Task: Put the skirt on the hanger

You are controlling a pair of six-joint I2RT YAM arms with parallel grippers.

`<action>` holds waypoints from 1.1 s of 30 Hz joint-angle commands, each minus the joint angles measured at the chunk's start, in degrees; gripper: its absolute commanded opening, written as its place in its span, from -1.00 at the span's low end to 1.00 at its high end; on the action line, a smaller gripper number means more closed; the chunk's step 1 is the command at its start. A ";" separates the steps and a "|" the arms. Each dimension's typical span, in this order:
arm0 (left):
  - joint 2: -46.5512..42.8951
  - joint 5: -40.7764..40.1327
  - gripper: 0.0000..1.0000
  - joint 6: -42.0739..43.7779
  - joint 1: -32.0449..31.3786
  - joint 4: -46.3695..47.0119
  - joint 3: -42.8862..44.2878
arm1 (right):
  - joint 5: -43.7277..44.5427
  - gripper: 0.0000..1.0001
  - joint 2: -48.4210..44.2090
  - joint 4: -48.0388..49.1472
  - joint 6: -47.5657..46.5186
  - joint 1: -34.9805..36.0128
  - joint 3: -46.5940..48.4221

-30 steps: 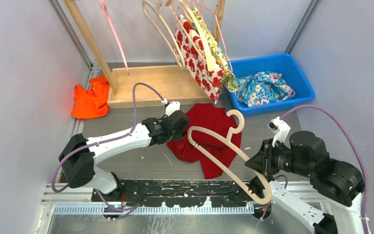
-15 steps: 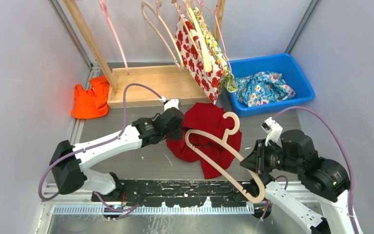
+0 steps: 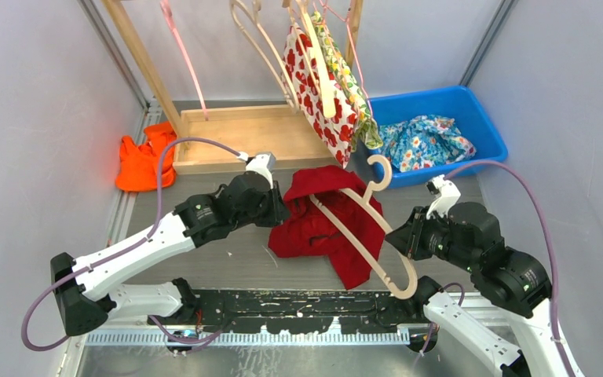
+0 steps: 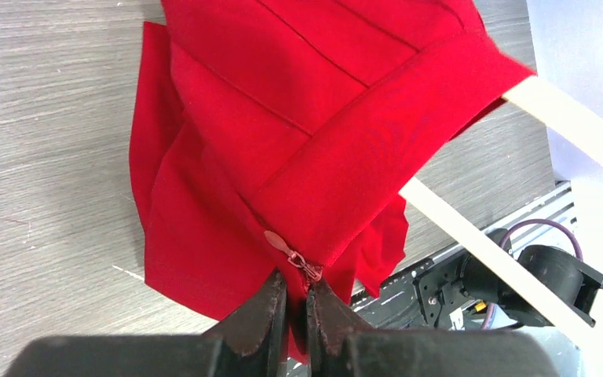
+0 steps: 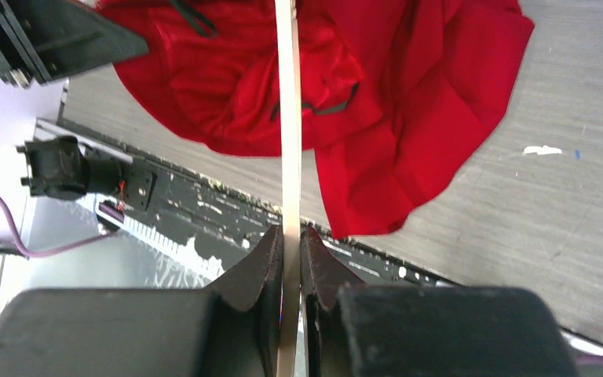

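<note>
The red skirt (image 3: 314,224) hangs partly lifted over the grey table, its waistband raised at the top. My left gripper (image 3: 276,206) is shut on the skirt (image 4: 283,149) at the waistband, right by the zipper pull (image 4: 286,247). A pale wooden hanger (image 3: 377,236) slants across the skirt with its left arm tucked under the raised red cloth and its hook (image 3: 378,166) pointing up. My right gripper (image 3: 402,239) is shut on the hanger's bar (image 5: 287,157); the skirt (image 5: 377,102) lies just beyond it.
A wooden rack (image 3: 235,133) at the back carries empty hangers and a strawberry-print garment (image 3: 318,86). A blue bin (image 3: 440,106) with floral cloth stands back right. An orange cloth (image 3: 143,161) lies at the left. A black rail (image 3: 283,310) runs along the near edge.
My left gripper has closed on the skirt's waistband and lifted it up. The right arm has moved the hanger slightly back, and its arm now runs under the raised cloth.
</note>
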 commanded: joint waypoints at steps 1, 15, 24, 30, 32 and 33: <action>-2.14 3.12 -0.76 0.34 -0.46 -0.41 2.05 | 3.31 -0.98 1.09 11.20 0.92 -0.24 -0.65; -2.27 5.67 -0.77 2.11 -1.73 -0.66 6.93 | 1.32 -0.98 8.00 20.90 3.09 -0.21 -9.98; 1.79 5.51 0.14 1.32 -2.20 1.87 3.68 | 2.87 -0.98 6.92 19.60 2.85 0.06 -11.30; 14.44 -1.22 0.33 2.37 -7.79 1.47 8.85 | 2.35 -0.98 5.74 21.01 3.74 0.12 -14.34; 17.42 -2.71 0.35 2.62 -8.46 1.11 10.40 | 2.36 -0.98 5.23 20.94 3.87 0.13 -14.66; 18.60 -2.98 0.35 2.55 -8.59 1.12 11.04 | 2.32 -0.98 5.07 20.94 3.88 0.08 -14.77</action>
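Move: The left gripper pinches the red skirt's waistband by its zipper; the hanger's left end, under the cloth, lies about 4 cm ahead and 4 cm to its right, nearly level. From the right gripper, which holds the hanger's right half, the open waist is roughly 11 cm ahead, 14 cm left and 7 cm lower, and the hook about 15 cm ahead and 3 cm left, about level. The skirt's middle lies some 9 cm right, 1 cm ahead and 17 cm below the left hand. Feed the hanger into the skirt's waist with the right gripper, about 6 cm down, 5 cm forward and 3 cm left, keeping its grip. Meanwhile bring the left gripper slightly back and up about 4 cm with the waistband, then open it to let go, and take it some 8 cm down and 5 cm right, down towards the zipper side of the waistband, fingers open. ##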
